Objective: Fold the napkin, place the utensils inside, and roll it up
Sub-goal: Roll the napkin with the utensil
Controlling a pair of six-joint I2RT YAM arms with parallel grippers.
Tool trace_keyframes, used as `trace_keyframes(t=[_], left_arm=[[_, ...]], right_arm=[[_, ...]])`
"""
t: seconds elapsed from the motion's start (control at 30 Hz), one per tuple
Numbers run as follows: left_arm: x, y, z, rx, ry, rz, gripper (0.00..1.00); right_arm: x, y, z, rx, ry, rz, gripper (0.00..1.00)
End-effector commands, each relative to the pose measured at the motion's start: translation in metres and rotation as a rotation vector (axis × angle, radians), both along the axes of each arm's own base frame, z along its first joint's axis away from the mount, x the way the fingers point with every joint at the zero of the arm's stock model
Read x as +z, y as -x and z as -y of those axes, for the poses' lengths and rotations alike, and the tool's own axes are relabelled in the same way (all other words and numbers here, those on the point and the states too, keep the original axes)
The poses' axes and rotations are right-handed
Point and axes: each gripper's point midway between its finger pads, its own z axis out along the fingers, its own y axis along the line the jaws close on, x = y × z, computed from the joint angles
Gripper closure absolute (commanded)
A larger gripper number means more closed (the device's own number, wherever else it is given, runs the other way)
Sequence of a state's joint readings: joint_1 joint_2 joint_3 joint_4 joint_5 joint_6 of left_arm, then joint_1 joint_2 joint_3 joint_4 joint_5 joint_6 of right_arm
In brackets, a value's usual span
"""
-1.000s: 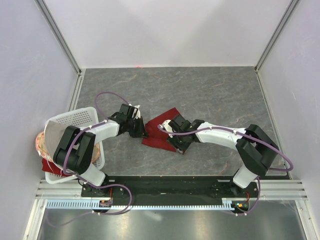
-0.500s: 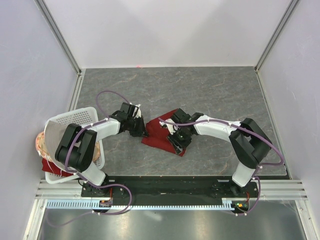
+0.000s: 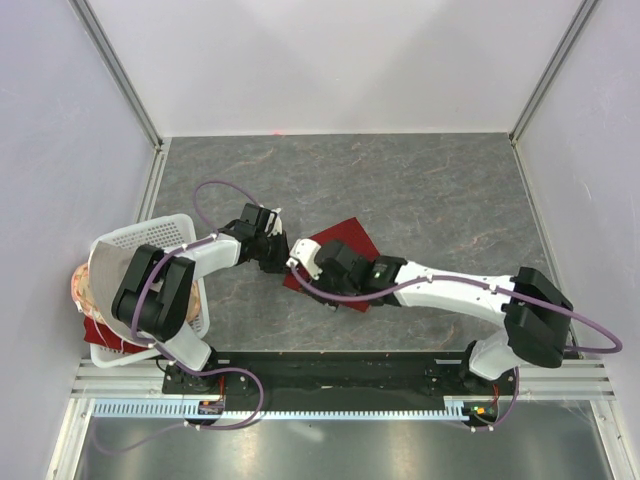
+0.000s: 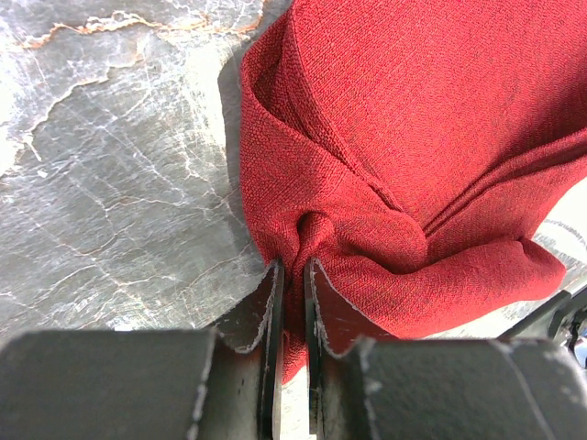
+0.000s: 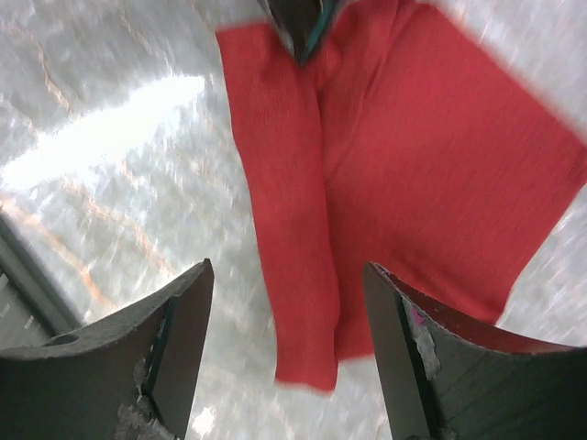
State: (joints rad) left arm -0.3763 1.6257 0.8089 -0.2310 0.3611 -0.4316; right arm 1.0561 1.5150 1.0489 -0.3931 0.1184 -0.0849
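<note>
The dark red napkin (image 3: 350,238) lies folded on the grey marble table, its fold lines and a bunched corner clear in the left wrist view (image 4: 413,137). My left gripper (image 4: 293,275) is shut on that bunched left corner, and the top view shows it (image 3: 283,263) at the napkin's left tip. My right gripper (image 5: 289,268) hovers open over the napkin's folded strip (image 5: 303,275) with nothing between its fingers. From above it (image 3: 308,268) sits over the napkin's left part, close to the left gripper. The utensils are out of view.
A white basket (image 3: 150,235) stands at the table's left edge, holding a grey-beige cloth (image 3: 100,272) and red cloths (image 3: 100,332). Walls with metal posts enclose the table on three sides. The right arm (image 3: 450,290) is raised above the near table.
My right gripper has opened and swept left across the napkin toward the left gripper, its arm rising. The left gripper has kept its pinch in place.
</note>
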Motion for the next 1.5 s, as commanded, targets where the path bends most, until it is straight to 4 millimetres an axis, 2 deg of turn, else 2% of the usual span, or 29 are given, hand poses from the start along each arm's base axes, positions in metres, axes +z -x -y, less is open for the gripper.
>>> trace_keyframes(t=[0.0, 0.2, 0.47, 0.67, 0.7, 0.77, 0.8, 0.87, 0.9, 0.93, 0.97, 1.0, 1.13, 1.27, 1.4, 1.43, 1.47], left_arm=[[-0.017, 0.013, -0.011, -0.039, -0.07, -0.055, 0.98], [-0.016, 0.013, -0.011, -0.041, -0.063, -0.057, 0.98], [-0.016, 0.013, -0.009, -0.053, -0.057, -0.059, 0.98], [-0.011, 0.01, -0.005, -0.07, -0.043, -0.041, 0.98], [-0.009, 0.009, -0.004, -0.073, -0.035, -0.031, 0.98], [-0.005, 0.006, -0.003, -0.072, -0.03, -0.011, 0.98], [-0.001, 0.003, -0.004, -0.062, -0.036, 0.008, 0.93], [0.003, -0.002, -0.007, -0.035, -0.046, 0.027, 0.84], [0.006, -0.006, -0.01, -0.013, -0.064, 0.045, 0.7], [0.013, -0.009, -0.011, 0.0, -0.06, 0.067, 0.64], [0.016, -0.011, -0.011, 0.008, -0.06, 0.082, 0.58], [0.019, -0.014, -0.014, 0.026, -0.073, 0.1, 0.48], [0.038, -0.021, -0.023, 0.075, -0.079, 0.179, 0.36], [0.043, -0.017, -0.03, 0.107, -0.073, 0.24, 0.27], [0.053, -0.012, -0.025, 0.11, -0.005, 0.307, 0.23], [0.047, -0.006, -0.025, 0.103, 0.004, 0.3, 0.23], [0.055, -0.004, -0.021, 0.088, 0.039, 0.323, 0.23]], right_arm=[[0.0, -0.019, -0.024, -0.001, -0.001, 0.252, 0.26], [-0.033, -0.017, -0.038, 0.064, 0.099, 0.315, 0.26], [-0.067, -0.025, -0.031, 0.074, 0.186, 0.284, 0.27], [-0.085, -0.027, -0.032, 0.104, 0.164, 0.149, 0.37], [-0.087, -0.022, -0.034, 0.131, 0.15, 0.102, 0.42], [-0.093, -0.025, -0.029, 0.127, 0.141, 0.042, 0.5], [-0.097, -0.02, -0.026, 0.141, 0.142, -0.002, 0.57], [-0.099, -0.013, -0.028, 0.171, 0.098, -0.107, 0.61], [-0.101, -0.008, -0.025, 0.179, 0.096, -0.151, 0.64], [-0.099, 0.0, -0.029, 0.21, 0.058, -0.208, 0.65], [-0.1, -0.001, -0.027, 0.198, 0.044, -0.246, 0.65], [-0.099, 0.003, -0.025, 0.199, 0.041, -0.283, 0.66], [-0.096, 0.011, -0.024, 0.204, -0.022, -0.423, 0.69], [-0.096, 0.014, -0.021, 0.194, -0.082, -0.545, 0.7], [-0.092, 0.012, -0.023, 0.19, -0.152, -0.645, 0.7], [-0.092, 0.01, -0.022, 0.182, -0.167, -0.667, 0.7], [-0.09, 0.008, -0.023, 0.181, -0.184, -0.682, 0.7]])
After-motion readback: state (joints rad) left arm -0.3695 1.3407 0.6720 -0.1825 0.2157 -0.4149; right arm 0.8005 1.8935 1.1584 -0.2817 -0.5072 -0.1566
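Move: The part of the napkin that the right hand goes for, the left half of its near rolled edge, lies about 3 cm ahead, 3 cm to the left and 9 cm below. The roll's left end, still pinched by the left fingers, is some 5 cm ahead, 9 cm left and 9 cm down from the right hand; the roll's right end is about 8 cm to its right and 1 cm back. From the left hand, that left half lies some 6 cm right and 2 cm back. With its fingers wide open, the right hand swings left and then sinks about 8 cm onto the roll, easing forward some 3 cm, closes around the napkin just right of the left gripper, and keeps its pinch while the wrist turns roughly 40 degrees in the forward-rolling sense, the fingertips swinging back towards the base. The left hand holds the roll's left end still until that pinch is made, then opens wide, lets go and backs off about 4 cm up and 3 cm to the left, its fingers tilting forward a little. ##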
